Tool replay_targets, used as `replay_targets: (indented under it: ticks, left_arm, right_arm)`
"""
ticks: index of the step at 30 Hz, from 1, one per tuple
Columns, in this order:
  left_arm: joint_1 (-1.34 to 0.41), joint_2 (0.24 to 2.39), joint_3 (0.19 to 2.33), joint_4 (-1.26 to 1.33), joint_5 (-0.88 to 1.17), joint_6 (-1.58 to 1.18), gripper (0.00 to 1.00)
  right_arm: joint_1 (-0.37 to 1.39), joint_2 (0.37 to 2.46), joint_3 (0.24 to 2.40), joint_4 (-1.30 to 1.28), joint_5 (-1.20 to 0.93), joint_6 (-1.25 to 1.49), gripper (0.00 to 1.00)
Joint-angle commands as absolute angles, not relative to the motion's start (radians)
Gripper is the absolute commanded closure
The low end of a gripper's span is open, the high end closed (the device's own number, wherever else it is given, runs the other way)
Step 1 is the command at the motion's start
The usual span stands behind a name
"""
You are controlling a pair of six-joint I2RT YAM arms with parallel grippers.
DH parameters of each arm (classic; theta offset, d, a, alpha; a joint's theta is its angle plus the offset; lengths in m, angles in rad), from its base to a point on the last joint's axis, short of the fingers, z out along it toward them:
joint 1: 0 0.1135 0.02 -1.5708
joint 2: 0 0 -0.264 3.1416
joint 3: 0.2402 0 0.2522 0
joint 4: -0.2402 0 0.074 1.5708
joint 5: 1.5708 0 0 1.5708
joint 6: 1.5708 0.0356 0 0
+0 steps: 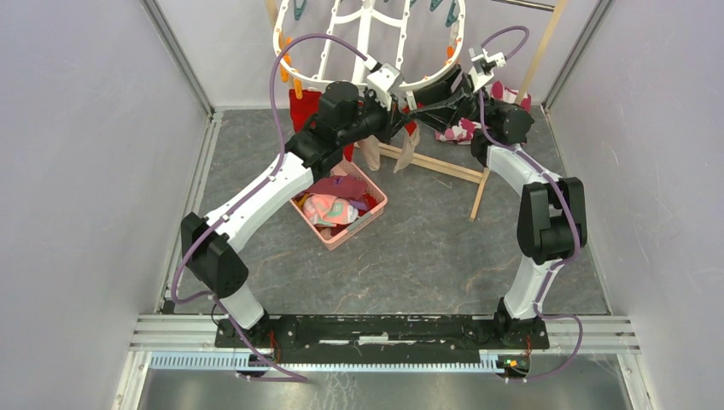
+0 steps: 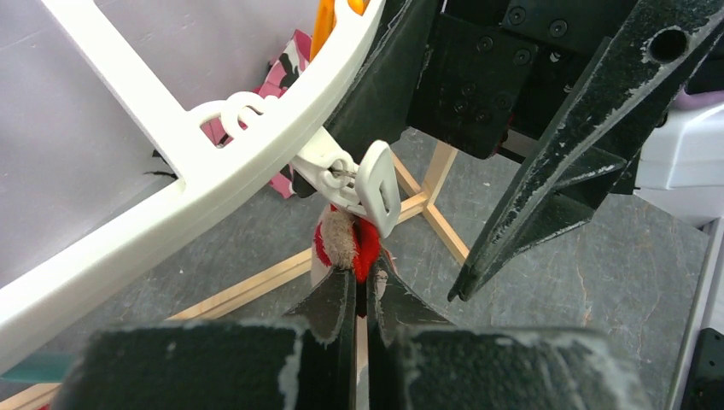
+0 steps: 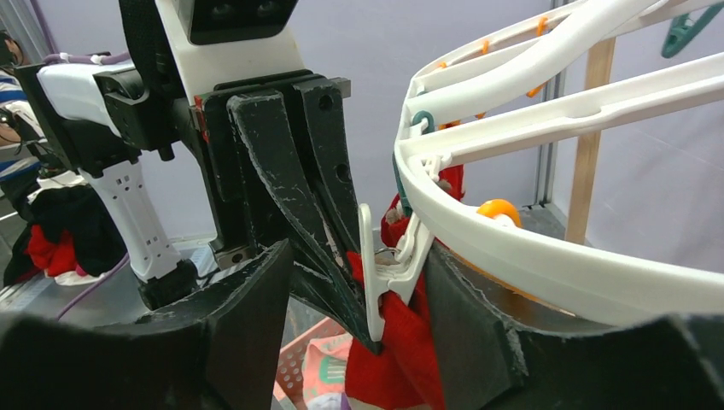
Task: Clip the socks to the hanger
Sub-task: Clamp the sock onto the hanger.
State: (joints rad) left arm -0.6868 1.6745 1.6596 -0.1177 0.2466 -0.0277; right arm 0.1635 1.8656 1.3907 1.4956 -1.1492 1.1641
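The white oval hanger (image 1: 363, 43) hangs at the back, and its rim (image 2: 171, 213) crosses the left wrist view. A white peg (image 2: 369, 184) on that rim bites the top of a red and beige sock (image 2: 352, 243). My left gripper (image 2: 363, 278) is shut on that sock just below the peg. In the right wrist view the peg (image 3: 376, 273) and the red sock (image 3: 405, 350) sit between the spread fingers of my right gripper (image 3: 363, 290), which is open. Both grippers meet under the hanger's near rim: left gripper (image 1: 399, 109), right gripper (image 1: 424, 104).
A pink basket (image 1: 373, 207) holding more socks sits on the floor under my left arm. A red sock (image 1: 303, 107) and beige socks (image 1: 371, 154) hang from the hanger. The wooden pole rack (image 1: 444, 166) and a patterned cloth (image 1: 457, 131) stand behind.
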Motion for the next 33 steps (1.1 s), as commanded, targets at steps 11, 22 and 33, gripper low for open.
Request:
replay_targets:
  ticks: [11,22,33]
  left_arm:
    - [-0.686,1.528,1.572,-0.051,0.210,-0.110,0.66]
    - [-0.686,1.354,1.402,-0.012,0.203,-0.167,0.44]
    - [-0.684,0.974,0.949,0.083,0.068,-0.327,0.06]
  right_arm:
    - [0.151,1.686,1.306,1.119,-1.226,0.622,0.21]
    - [0.122,1.574,1.455,-0.096,-1.139,-0.313,0.12]
    - [0.060,1.330,1.241,-0.479,-0.964,-0.652,0.12]
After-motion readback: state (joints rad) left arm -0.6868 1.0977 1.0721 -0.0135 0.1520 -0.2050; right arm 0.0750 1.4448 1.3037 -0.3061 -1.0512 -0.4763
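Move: Just above the left fingertips, about 3 cm up and 2 cm ahead, the white clip already bites the sock that this hand still pinches; the sock hangs some 8 cm below and 2 cm ahead. The hanger's near rim runs roughly 4 cm ahead, 3 cm left and 5 cm up, and the next hanging sock is about 9 cm left, 2 cm ahead, 8 cm down. From the right hand the clip sits some 2 cm left and 1 cm up, level fore and aft, between its spread fingers. Letting go of the sock top, the left fingers open wide and the hand backs away from the clip, going back and left about 14 cm with a small rise, then a dip. The right hand, already loose around the clip, spreads a little wider and withdraws down about 10 cm and right, its fingers tipping down some 35 degrees as it turns clockwise. ##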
